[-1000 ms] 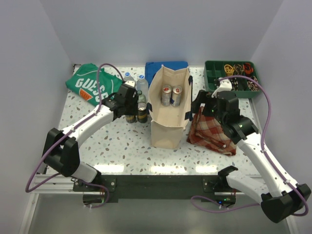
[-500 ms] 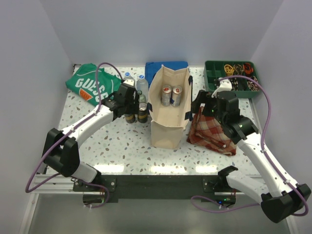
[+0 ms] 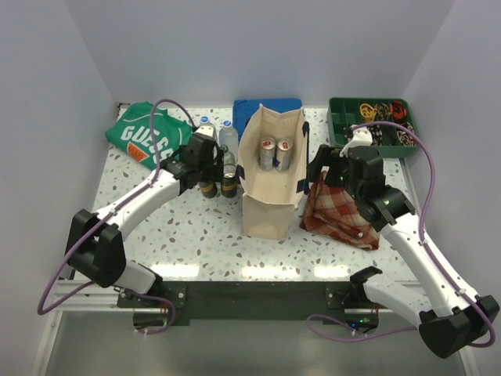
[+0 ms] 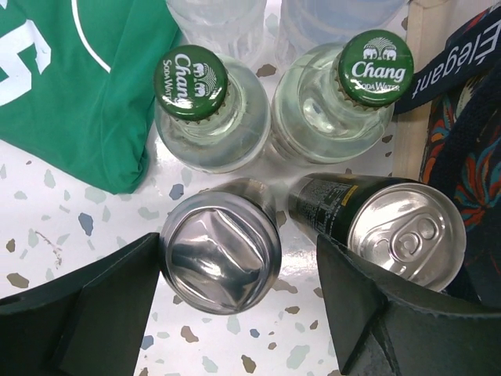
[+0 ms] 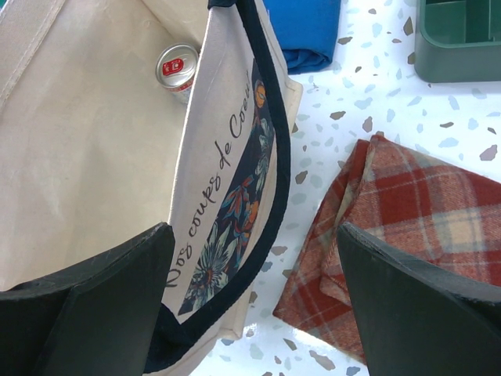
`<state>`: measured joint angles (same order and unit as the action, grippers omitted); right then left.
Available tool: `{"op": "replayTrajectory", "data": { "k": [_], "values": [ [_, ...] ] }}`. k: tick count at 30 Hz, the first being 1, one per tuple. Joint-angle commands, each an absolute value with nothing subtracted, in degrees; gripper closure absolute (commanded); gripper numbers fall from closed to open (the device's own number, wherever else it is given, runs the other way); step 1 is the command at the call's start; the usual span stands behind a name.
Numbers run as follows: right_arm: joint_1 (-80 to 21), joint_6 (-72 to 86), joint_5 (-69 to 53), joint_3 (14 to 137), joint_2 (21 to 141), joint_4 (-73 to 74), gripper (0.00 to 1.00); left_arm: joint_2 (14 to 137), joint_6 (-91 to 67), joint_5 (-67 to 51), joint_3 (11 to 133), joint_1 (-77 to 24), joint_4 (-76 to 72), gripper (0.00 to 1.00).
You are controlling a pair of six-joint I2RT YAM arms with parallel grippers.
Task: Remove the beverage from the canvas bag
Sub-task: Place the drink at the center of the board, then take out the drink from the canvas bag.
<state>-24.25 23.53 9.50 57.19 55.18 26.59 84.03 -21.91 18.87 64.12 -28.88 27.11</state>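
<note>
The cream canvas bag [image 3: 270, 188] stands upright mid-table with two red-topped beverage cans [image 3: 275, 153] inside; one can [image 5: 177, 69] shows in the right wrist view. My right gripper [image 5: 254, 231] is open beside the bag's right side, its left finger over the navy handle [image 5: 274, 157]. My left gripper [image 3: 211, 166] hangs left of the bag, open. A dented silver can [image 4: 221, 257] stands on the table between its fingers, close to the left finger [image 4: 117, 298] with a gap to the other. A dark can [image 4: 403, 233] stands beside the right finger.
Two green-capped soda bottles [image 4: 192, 82] and clear water bottles [image 3: 227, 135] stand behind the cans. A green shirt [image 3: 145, 135] lies far left, a folded blue cloth [image 3: 266, 106] behind the bag, a red plaid cloth [image 3: 340, 207] to its right, and a green tray [image 3: 372, 125] far right.
My left gripper's jaws have spread apart around the dented can and the arm has eased slightly left. The right arm has not moved.
</note>
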Motion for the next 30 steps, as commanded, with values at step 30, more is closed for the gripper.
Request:
{"op": "replayTrajectory", "data": {
  "k": [30],
  "values": [
    [-24.17, 23.91, 9.49, 57.30, 54.32, 25.75, 0.11, 70.14, -18.72, 13.20, 69.52, -28.56, 25.32, 0.16]
  ]
}}
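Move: The black can already released stands upright between the left gripper's open fingers, about level with it fore and aft, 1 cm left, its middle roughly 7 cm below. The other black can stands some 8 cm to the right of that can. Two green-capped bottles stand about 7 cm beyond the pair. The left silver can in the bag is roughly 10 cm ahead and 19 cm right of the gripper. From the right gripper, the released can lies about 36 cm left, 2 cm ahead, 18 cm lower. Lift the left gripper almost straight up and away from the released black can, about 9 cm, easing off slowly at first and then faster. Keep the fingers wide open so they clear the can's sides, and let the fingertips tilt upward some 10 degrees, mostly in the later part of the rise. ##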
